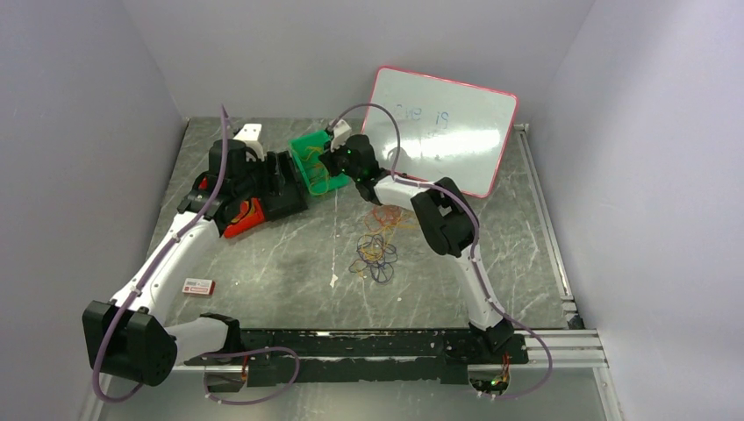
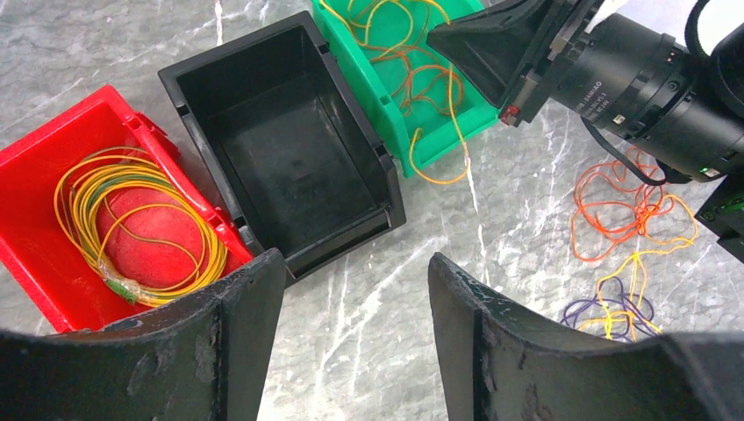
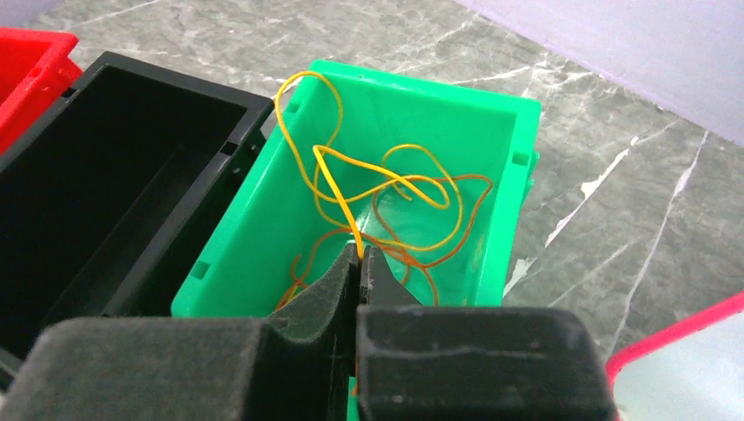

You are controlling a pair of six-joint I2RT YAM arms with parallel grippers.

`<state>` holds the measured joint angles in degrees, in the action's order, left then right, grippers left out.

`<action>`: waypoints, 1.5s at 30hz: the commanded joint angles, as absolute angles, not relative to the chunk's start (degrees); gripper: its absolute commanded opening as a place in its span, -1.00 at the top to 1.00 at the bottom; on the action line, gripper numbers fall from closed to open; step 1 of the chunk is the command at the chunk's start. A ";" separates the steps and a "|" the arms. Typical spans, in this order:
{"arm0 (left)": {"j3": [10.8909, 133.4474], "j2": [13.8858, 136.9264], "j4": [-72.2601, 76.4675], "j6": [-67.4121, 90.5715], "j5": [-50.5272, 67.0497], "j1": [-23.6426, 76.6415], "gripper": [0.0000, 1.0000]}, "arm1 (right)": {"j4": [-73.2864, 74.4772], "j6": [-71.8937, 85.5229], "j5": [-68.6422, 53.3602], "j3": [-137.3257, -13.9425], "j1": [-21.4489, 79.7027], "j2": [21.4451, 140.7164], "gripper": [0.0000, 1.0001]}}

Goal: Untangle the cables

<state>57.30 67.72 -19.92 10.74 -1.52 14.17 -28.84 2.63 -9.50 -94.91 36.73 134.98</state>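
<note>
Several loose cables, orange, yellow and dark purple, lie tangled on the table's middle; in the left wrist view the orange tangle lies beside the purple-yellow one. More orange and yellow cables curl inside a green bin. My right gripper reaches into that bin, shut on a yellow cable that rises from its tips. My left gripper hangs open over a black bin, nothing between its fingers. A red bin holds a yellow-green coil.
The three bins stand in a row at the back left. A pink-framed whiteboard leans at the back right. A small red-and-white box lies near the left arm. Walls close three sides.
</note>
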 commanded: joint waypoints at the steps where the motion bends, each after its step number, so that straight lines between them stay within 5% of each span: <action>1: 56.37 66.71 -20.18 10.28 -2.08 13.81 -0.30 | -33.44 -0.85 -8.85 -97.66 36.94 136.43 1.00; 21: 56.55 67.41 -20.48 9.58 -2.54 13.89 -0.27 | -39.24 -17.86 -11.48 -102.58 37.02 144.24 1.00; 37: 55.77 67.25 -20.38 9.67 -2.44 13.87 -0.26 | -21.92 -29.34 -11.00 -105.33 39.52 144.14 1.00; 40: 55.64 67.09 -20.56 9.60 -2.50 13.87 -0.26 | -19.41 -29.80 -10.22 -106.59 39.65 144.45 0.92; 45: 55.55 66.89 -20.62 9.43 -2.64 13.83 -0.27 | -21.92 -29.80 -8.93 -103.80 40.06 142.28 0.42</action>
<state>56.25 67.70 -20.05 10.26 -1.54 14.17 -22.85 -28.77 -10.50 -104.88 39.81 143.85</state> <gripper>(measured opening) 0.631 0.242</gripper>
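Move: My right hand, pinching the yellow cable, is above the near part of the green bin, whose middle lies about 3 cm ahead, 3 cm left and 7 cm below. The black bin is roughly 14 cm left and 3 cm back from that hand, and the orange cable lies on the table some 14 cm back and 16 cm right. From my idle left hand the green bin is around 18 cm ahead, 7 cm right and 18 cm lower. I carry the yellow cable with my right hand about 3 cm forward and up over the green bin. Then I lower it some 7 cm into the bin, drawing back and left while I roll the hand about 30 degrees around its fingers, left side dropping. Right at the end my fingers begin to part to free the cable. ##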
